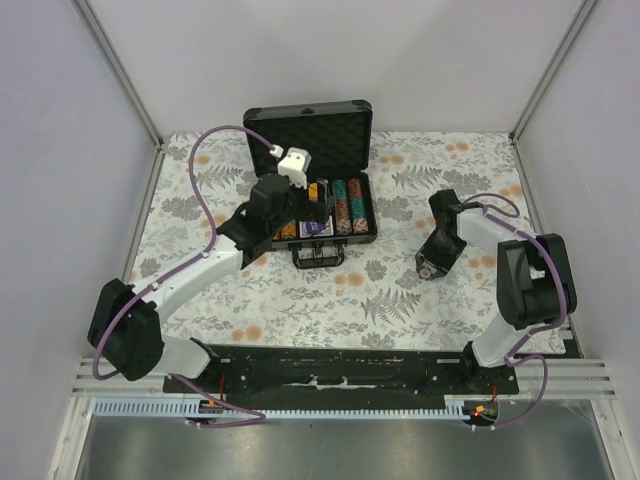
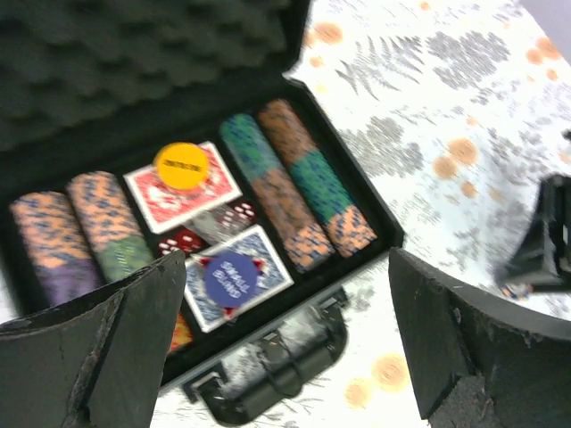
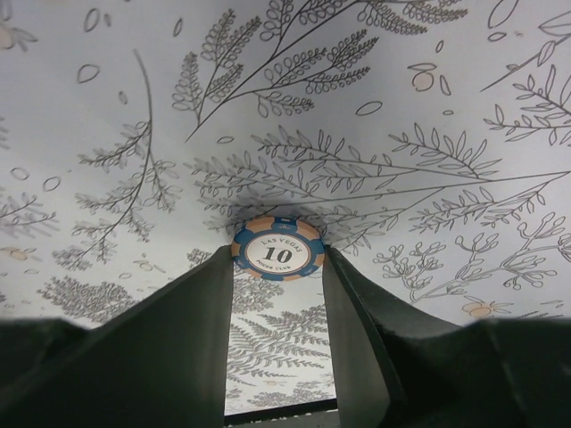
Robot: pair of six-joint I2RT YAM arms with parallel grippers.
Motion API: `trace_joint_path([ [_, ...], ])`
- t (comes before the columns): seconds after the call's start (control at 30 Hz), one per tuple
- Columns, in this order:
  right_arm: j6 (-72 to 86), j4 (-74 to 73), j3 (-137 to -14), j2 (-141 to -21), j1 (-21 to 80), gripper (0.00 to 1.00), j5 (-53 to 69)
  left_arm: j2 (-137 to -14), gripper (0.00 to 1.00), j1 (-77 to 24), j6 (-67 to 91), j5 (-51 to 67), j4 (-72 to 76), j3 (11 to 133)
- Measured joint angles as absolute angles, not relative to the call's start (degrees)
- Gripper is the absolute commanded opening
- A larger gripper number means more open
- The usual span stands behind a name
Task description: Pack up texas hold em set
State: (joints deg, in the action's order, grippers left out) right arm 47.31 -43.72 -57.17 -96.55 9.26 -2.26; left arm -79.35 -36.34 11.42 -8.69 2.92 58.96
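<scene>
The briefcase [image 1: 308,128] lies open at the back centre, foam lid [image 2: 134,53] raised and handle [image 2: 281,357] facing me. Inside are rows of poker chips [image 2: 294,187], a red deck [image 2: 156,203] with a yellow button [image 2: 182,166] on it, a blue deck [image 2: 264,259] with a blue button [image 2: 230,278] on it, and red dice [image 2: 183,239]. My left gripper [image 2: 287,267] hovers open over the case's front, holding nothing. To the right, my right gripper [image 1: 430,268] points down at the table. Its fingers press both sides of a blue-and-orange "10" chip [image 3: 277,248].
A floral cloth [image 1: 400,290] covers the table. Grey walls with metal frame posts [image 1: 120,75] close in the left, back and right. The black base rail [image 1: 340,365] runs along the near edge.
</scene>
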Motion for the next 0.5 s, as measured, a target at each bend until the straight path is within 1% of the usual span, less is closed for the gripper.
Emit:
trace_joint_path([
  [0.2,47.35,-44.45,-57.17,-91.33,9.26,0.44,-1.21,-82.19,1.0,-39.29,16.93,0.89,6.02,55.35],
  [0.37,47.79,-45.34,-57.17,-86.67,9.26,0.44,1.37,-85.86,1.0,-43.31,22.87,9.19,13.78,50.65],
  [0.4,47.99,-45.45,-57.17,-86.26,9.26,0.44,1.87,-86.89,0.99,-44.1,24.27,10.48,15.49,49.82],
  [0.5,48.93,-45.58,-57.17,-85.03,9.26,0.44,4.32,-90.24,0.93,-46.3,28.36,13.85,21.39,48.05],
])
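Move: The "10" chip, already pinched in the right fingers at table level, lies about 24 cm to the right of the empty, open left hand, some 10 cm nearer the base and 21 cm below it. From the right hand, the open case's tray is some 27 cm to the left and 15 cm ahead, at about its own height. The case handle is as far left but only 4 cm ahead; the tray's right-hand chip rows are 16 cm left and 16 cm ahead. The left hand leaves the air over the case and sweeps right, back and down towards the right hand and its chip, some 18 cm in all, its fingers still wide open and swinging about 25 degrees clockwise as they tip downward. Meanwhile the right hand keeps its pinch on the "10" chip and lifts it nearly straight up by about 5 cm, then also drifts a little left towards the left hand, its fingertips tilting slightly forward and to the left. ##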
